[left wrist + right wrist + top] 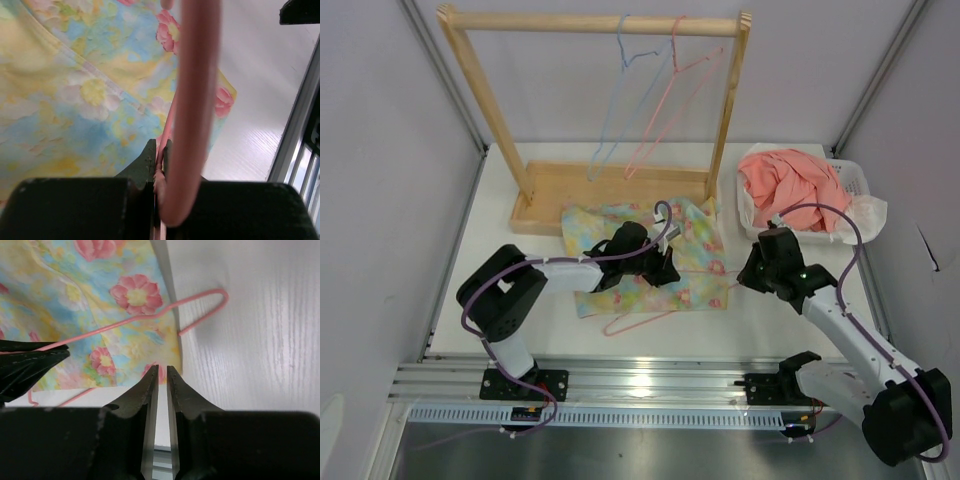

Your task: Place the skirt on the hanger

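Observation:
The skirt (692, 245) (75, 100) (75, 300), pastel cloth with pink flowers, lies flat on the white table. A pink wire hanger (640, 323) (197, 100) (200, 297) lies across it, with its lower wire sticking out past the skirt's near edge. My left gripper (665, 268) (160, 147) is shut on the hanger at its neck, over the skirt's middle. My right gripper (742, 277) (162, 369) is at the skirt's near right corner. Its jaws are drawn to a narrow slit, with the tips above the table just off the cloth's edge.
A wooden rack (590, 22) stands at the back of the table, with a light blue hanger (615, 100) and another pink hanger (680, 100) hung on it. A white basket (850, 175) at the back right holds a coral garment (790, 180). A metal rail (650, 375) runs along the near edge.

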Action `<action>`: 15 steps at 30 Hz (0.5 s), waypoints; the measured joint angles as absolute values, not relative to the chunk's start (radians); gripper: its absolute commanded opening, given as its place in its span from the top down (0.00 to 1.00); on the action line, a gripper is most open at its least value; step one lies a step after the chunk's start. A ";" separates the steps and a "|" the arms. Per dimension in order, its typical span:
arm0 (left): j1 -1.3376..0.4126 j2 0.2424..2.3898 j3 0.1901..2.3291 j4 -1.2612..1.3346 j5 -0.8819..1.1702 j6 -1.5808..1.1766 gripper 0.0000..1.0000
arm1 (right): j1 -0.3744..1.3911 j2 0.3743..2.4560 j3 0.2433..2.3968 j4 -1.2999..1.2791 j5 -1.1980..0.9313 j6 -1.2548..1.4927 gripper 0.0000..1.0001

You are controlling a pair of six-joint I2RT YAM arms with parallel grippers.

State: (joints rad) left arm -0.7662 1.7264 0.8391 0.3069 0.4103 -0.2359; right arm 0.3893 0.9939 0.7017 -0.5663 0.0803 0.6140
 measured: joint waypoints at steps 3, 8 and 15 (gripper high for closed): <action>-0.760 1.726 0.839 0.307 0.402 -0.237 1.00 | 0.369 0.988 0.701 -0.576 0.056 0.605 0.68; -0.760 1.727 0.842 0.308 0.398 -0.236 1.00 | 0.432 0.986 0.667 -0.551 0.020 0.600 0.59; -0.759 1.728 0.846 0.304 0.384 -0.236 1.00 | 0.469 1.024 0.526 -0.502 -0.001 0.632 0.40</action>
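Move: The skirt's near right corner, lying flat, is about 9 cm below my right hand, some 3 cm back and 4 cm to its left. From that hand, the pink hanger's right end hangs roughly 3 cm ahead, level sideways, about 7 cm below, and its bar shows from under the skirt's near edge 13 cm left of the corner and 1 cm nearer me. From my left hand, already gripping the hanger, the corner is about 12 cm to the right, 6 cm back and 5 cm below. I bring my empty right hand down to the skirt's near right corner: a small shift to the left first, then down about 6 cm and back about 5 cm, spreading the nearly shut fingers to half open and tipping them some 10 degrees further down, with a slight counter-clockwise turn. My left hand keeps its grip on the hanger, easing forward by under a centimetre. ##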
